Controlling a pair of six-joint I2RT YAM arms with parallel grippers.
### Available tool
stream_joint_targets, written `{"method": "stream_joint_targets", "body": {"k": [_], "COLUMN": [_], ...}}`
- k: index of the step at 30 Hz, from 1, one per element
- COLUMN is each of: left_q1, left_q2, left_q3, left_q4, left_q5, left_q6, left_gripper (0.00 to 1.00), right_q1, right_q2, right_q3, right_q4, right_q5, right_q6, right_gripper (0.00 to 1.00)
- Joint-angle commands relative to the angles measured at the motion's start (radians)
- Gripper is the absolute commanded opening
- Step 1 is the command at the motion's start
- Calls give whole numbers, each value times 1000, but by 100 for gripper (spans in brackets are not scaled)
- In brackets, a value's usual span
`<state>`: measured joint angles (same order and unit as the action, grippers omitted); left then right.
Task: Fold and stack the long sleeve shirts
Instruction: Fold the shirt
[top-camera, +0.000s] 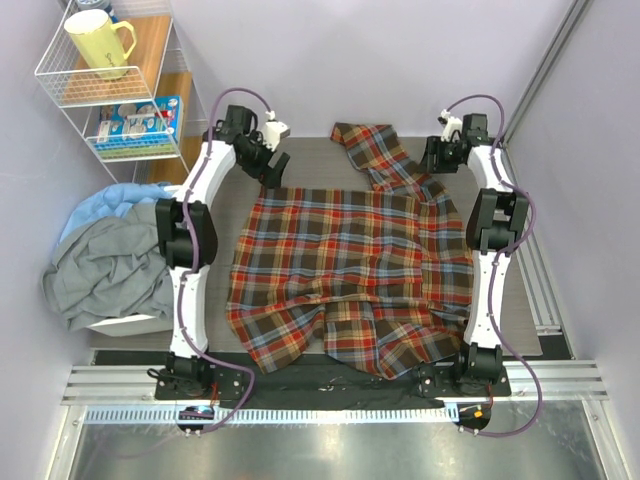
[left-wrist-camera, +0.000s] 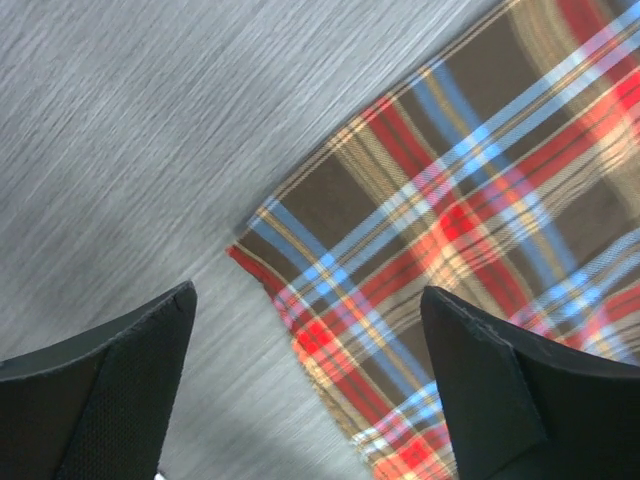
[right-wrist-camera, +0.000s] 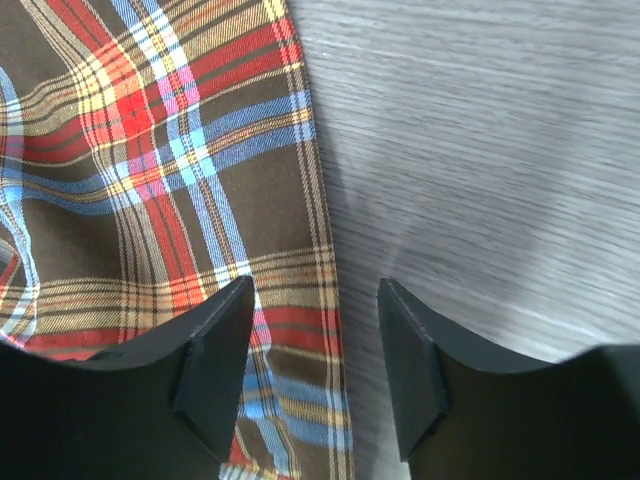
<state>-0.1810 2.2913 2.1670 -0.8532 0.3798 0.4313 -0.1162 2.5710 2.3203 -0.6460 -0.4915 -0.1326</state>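
A red, dark brown and yellow plaid long sleeve shirt (top-camera: 350, 265) lies spread flat on the grey table, one sleeve (top-camera: 375, 150) stretching toward the far wall. My left gripper (top-camera: 272, 172) is open just above the shirt's far left corner (left-wrist-camera: 262, 255); the corner lies between its fingers (left-wrist-camera: 120, 390). My right gripper (top-camera: 432, 160) is open above the shirt's far right edge (right-wrist-camera: 320, 220), by the sleeve; the hem runs between its fingers (right-wrist-camera: 215, 370). Neither holds cloth.
A pile of grey and blue garments (top-camera: 105, 265) sits in a bin at the left. A white wire shelf (top-camera: 110, 85) with a yellow mug (top-camera: 100, 42) stands at the far left. A metal rail (top-camera: 540, 290) runs along the right side.
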Motion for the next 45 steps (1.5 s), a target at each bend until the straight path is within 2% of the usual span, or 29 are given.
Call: {"method": "stream_joint_targets", "body": {"k": [1, 6, 8, 10, 11, 13, 14, 16, 21, 26, 32, 41, 45], "left_q1": [2, 0, 0, 0, 0, 0, 2, 2, 5, 14, 15, 21, 21], "left_q2": [80, 140, 154, 157, 161, 169, 175, 177, 191, 220, 260, 270, 258], "left_q3": [122, 160, 159, 142, 130, 128, 131, 131, 145, 155, 185, 194, 188], "left_q4": [-142, -185, -182, -169, -162, -147, -138, -112, -60, -37, -15, 51, 74], "left_q5": [-35, -47, -62, -70, -70, -81, -87, -84, -47, 54, 85, 62, 45], "left_q6": [104, 172, 187, 205, 213, 234, 236, 238, 253, 283, 282, 287, 282], "left_gripper": [90, 88, 83, 80, 80, 79, 78, 75, 72, 61, 49, 46, 47], "right_q1": [7, 13, 13, 13, 13, 13, 13, 13, 13, 13, 10, 4, 3], "right_q2": [23, 34, 41, 41, 38, 34, 29, 25, 9, -3, -25, -26, -28], "right_q3": [14, 5, 7, 5, 5, 4, 5, 8, 13, 21, 19, 34, 34], "right_q4": [48, 46, 46, 45, 42, 37, 36, 34, 29, 29, 29, 31, 29], "right_q5": [-68, -76, -75, -76, -76, -71, -68, -62, -59, -64, -65, -62, -62], "right_q6": [31, 31, 34, 31, 28, 18, 14, 11, 7, 8, 13, 14, 11], "right_gripper": [56, 48, 40, 29, 20, 12, 6, 1, 1, 1, 1, 1, 1]}}
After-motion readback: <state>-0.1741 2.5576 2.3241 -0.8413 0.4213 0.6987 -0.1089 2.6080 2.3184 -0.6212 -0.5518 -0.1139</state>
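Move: The left hand hovers open over the shirt's far-left corner, which lies about 9 cm below it, 3 cm ahead and 1 cm left; the laundry bin is some 33 cm to this hand's left and 12 cm back. The right hand is just above the sleeve's outer edge near the shoulder, about 2 cm left and 2 cm down. The loose sleeve end lies some 21 cm left and 10 cm ahead, the far-left corner about 42 cm left and 4 cm back. Down goes the left hand, about 9 cm in two stages onto the shirt's far-left corner, first swinging slightly left and back again, then easing some 3 cm forward, turning clockwise as its fingers narrow to half open astride the hem. The right hand shifts a little left and down, closes fully to pinch the sleeve edge near the shoulder, then holds still. ##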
